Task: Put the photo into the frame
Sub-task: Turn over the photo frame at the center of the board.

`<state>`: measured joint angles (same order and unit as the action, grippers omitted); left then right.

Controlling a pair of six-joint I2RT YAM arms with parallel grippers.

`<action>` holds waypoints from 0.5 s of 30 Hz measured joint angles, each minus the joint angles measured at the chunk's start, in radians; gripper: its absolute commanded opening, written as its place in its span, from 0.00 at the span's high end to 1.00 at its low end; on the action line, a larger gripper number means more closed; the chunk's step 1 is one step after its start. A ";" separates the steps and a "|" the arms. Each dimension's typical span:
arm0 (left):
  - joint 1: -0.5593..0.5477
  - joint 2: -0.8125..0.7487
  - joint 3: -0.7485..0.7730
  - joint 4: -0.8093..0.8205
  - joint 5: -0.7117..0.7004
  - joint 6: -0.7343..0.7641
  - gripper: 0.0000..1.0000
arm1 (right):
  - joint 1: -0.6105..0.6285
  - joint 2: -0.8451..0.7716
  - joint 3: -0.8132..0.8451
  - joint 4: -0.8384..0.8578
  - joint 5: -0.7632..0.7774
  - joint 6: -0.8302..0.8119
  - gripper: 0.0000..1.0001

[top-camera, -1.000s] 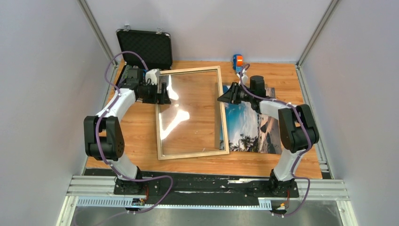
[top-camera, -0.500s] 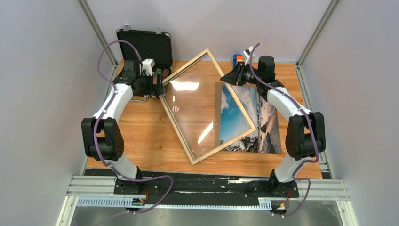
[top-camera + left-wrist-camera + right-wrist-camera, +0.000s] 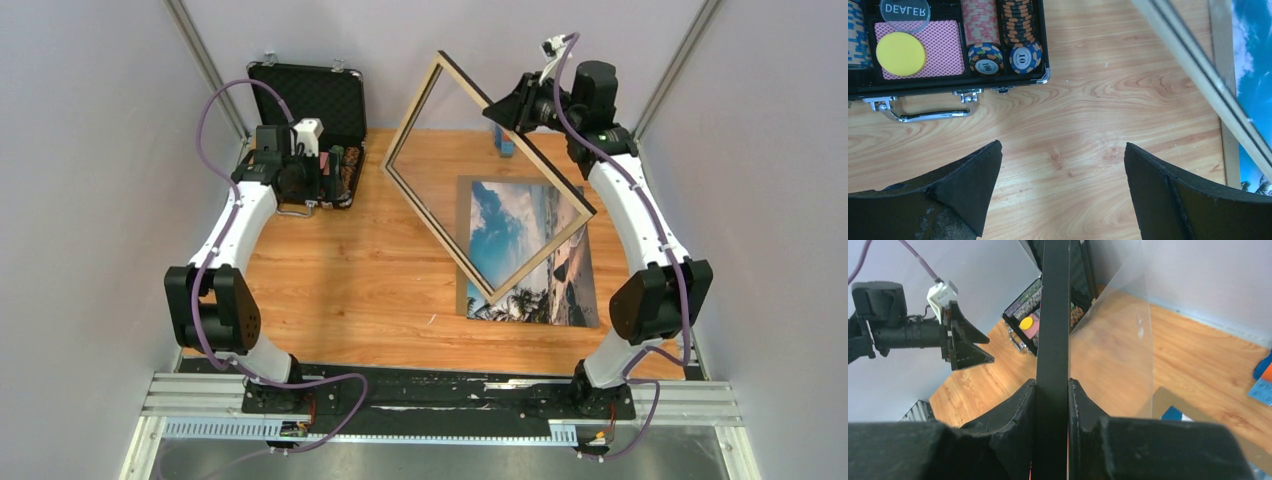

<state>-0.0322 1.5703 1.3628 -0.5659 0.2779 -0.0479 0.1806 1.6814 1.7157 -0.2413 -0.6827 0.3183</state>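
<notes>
The frame (image 3: 413, 108) hangs in the air, tilted like a diamond, its pale face toward the top camera and its lower corner over the photo. My right gripper (image 3: 512, 106) is shut on its upper right edge. In the right wrist view the fingers (image 3: 1023, 400) clamp the black edge of the frame (image 3: 1055, 305), with the glass pane (image 3: 1118, 355) to the right. The beach photo (image 3: 572, 275) lies flat on the right of the table, partly seen through the glass. My left gripper (image 3: 335, 178) stands open and empty (image 3: 1063, 165) over bare wood beside the chip case. The frame's edge (image 3: 1198, 85) and the photo (image 3: 1253, 75) cross the left wrist view's right side.
An open black chip case (image 3: 310, 100) sits at the back left, its tray (image 3: 1045, 50) holding chips and cards. A brown board (image 3: 1223, 60) borders the photo. Blue and orange toy bricks (image 3: 503, 140) stand at the back behind the frame. Grey walls close in on three sides.
My right gripper has raised the frame off the table toward the back right, tipping it up on a corner. My left gripper has drawn back from its left edge to the chip case.
</notes>
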 measured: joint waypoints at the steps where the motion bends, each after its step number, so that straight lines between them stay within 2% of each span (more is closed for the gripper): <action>1: 0.000 -0.002 0.000 0.000 0.000 0.000 0.00 | 0.003 0.000 0.028 -0.023 0.011 -0.010 1.00; 5: 0.000 -0.005 0.000 -0.002 0.000 -0.003 0.00 | 0.049 0.000 0.147 -0.102 0.086 -0.089 1.00; 8: 0.000 -0.010 0.000 -0.006 0.000 -0.006 0.00 | 0.128 0.000 0.218 -0.142 0.185 -0.217 1.00; 15: 0.000 -0.031 0.000 -0.014 -0.004 -0.007 0.00 | 0.313 0.006 0.226 -0.195 0.449 -0.536 1.00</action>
<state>-0.0322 1.5391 1.3624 -0.5800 0.2737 -0.0547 0.4934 1.6871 1.9415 -0.4358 -0.2337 -0.2180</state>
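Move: The right hand holds the frame by one rail, high above the far side of the board. The bare middle of the board lies about 16 cm back, 16 cm left and 36 cm below; the photo is some 18 cm back and 6 cm right, the blue tape holder 3 cm ahead and 2 cm right, both about 35 cm down. From the left hand, the board's middle is roughly 14 cm back, 20 cm right and 18 cm below. The right hand keeps its pinch on the frame's rail and carries the frame left about 6 cm while rising about as much, easing back slightly and dipping a little at the end, so the frame moves away from the photo lying below. Along the way the wrist rolls some 35 degrees about the line of its fingers, counter-clockwise as seen from behind the hand, swinging the frame's free body down and under the gripped rail. ##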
